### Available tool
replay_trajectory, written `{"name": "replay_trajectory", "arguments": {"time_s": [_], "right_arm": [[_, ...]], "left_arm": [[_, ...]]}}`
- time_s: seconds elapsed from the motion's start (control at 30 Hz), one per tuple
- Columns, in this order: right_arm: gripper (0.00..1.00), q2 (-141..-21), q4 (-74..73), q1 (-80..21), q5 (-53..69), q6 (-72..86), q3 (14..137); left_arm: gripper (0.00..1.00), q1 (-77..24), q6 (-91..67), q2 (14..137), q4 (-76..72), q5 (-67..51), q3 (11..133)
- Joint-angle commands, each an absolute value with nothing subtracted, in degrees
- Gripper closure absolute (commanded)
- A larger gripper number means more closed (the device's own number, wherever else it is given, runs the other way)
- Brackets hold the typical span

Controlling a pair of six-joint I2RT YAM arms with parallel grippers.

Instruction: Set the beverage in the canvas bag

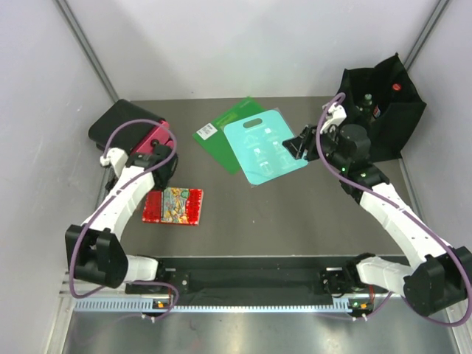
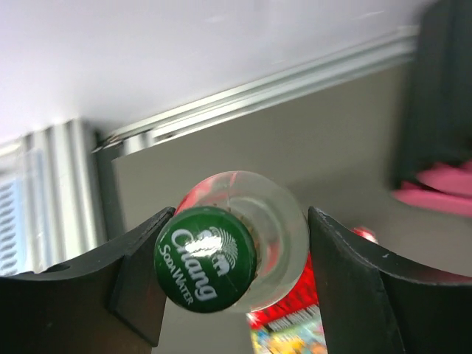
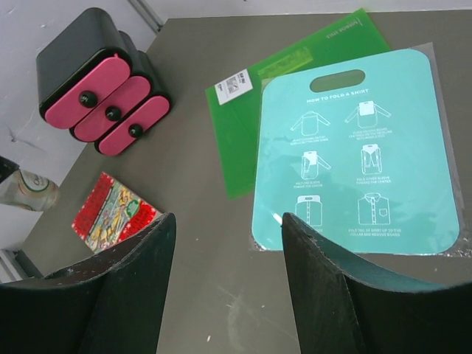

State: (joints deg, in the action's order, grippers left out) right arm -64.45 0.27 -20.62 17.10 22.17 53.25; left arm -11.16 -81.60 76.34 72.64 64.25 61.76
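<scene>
The beverage (image 2: 236,247) is a clear glass bottle with a green "Chang Soda Water" cap, seen cap-first in the left wrist view. My left gripper (image 2: 240,221) is shut on it, one finger against each side of the bottle's body. The same bottle (image 3: 29,190) shows at the far left edge of the right wrist view, left of the red packet. The canvas bag (image 1: 383,118) stands at the back right, black and floppy, with bottles inside. My right gripper (image 3: 228,221) (image 1: 299,144) hangs open and empty over the table by the teal board, just left of the bag.
A black drawer box with pink fronts (image 1: 129,127) sits at the back left beside the left arm. A red printed packet (image 1: 173,206) lies near it. A green sheet (image 1: 221,129) and a teal shirt-folding board (image 1: 265,147) lie mid-table. A black rail (image 1: 251,280) runs along the near edge.
</scene>
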Motion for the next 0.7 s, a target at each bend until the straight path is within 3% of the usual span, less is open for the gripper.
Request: {"name": "replay_trajectory", "arguments": {"time_s": [0.0, 0.17, 0.3, 0.43, 0.57, 0.67], "right_arm": [[0.41, -62.6, -1.8, -21.4, 13.7, 21.2, 55.9], [0.41, -62.1, -3.4, -21.3, 11.3, 20.7, 56.9], [0.41, -61.0, -4.5, -21.3, 8.8, 20.7, 57.1], [0.41, -59.5, -5.9, -21.4, 6.8, 20.6, 57.0], [0.41, -56.6, -6.4, -21.3, 4.5, 20.2, 56.3], [0.41, -54.5, -5.9, -21.3, 3.8, 20.0, 54.8]], "left_arm": [[1.0, -19.8, -81.5, 74.5, 79.9, 75.1, 69.5], [1.0, -30.3, -72.1, 77.0, 77.1, 75.8, 73.9], [1.0, -41.0, -52.3, 77.3, 57.0, 71.7, 72.7], [1.0, -47.6, -33.4, 75.4, 38.8, 62.0, 68.1], [1.0, -49.4, -25.2, 72.9, 23.9, 40.5, 62.1], [1.0, -50.2, -22.9, 73.6, 18.3, 34.4, 59.2]]}}
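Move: Out to the right lies the canvas bag, roughly 82 cm right of the left hand and 22 cm farther out, while that hand already holds the green-capped bottle. On its way, about 17 cm below, lie the red packet, level and 15 cm right, and the teal board, 19 cm ahead and 47 cm right; the drawer box stands 16 cm ahead, 4 cm right. From the right hand the bag is 12 cm ahead, 26 cm right. Swinging the held bottle to the right by some 27 cm, the left hand heads from beside the red packet towards the teal board's near-left corner, arching up about 5 cm and sinking again while edging 5 cm forward; the wrist turns about 70 degrees clockwise, grip unchanged. The empty right hand eases some 4 cm right, fingers still open. ##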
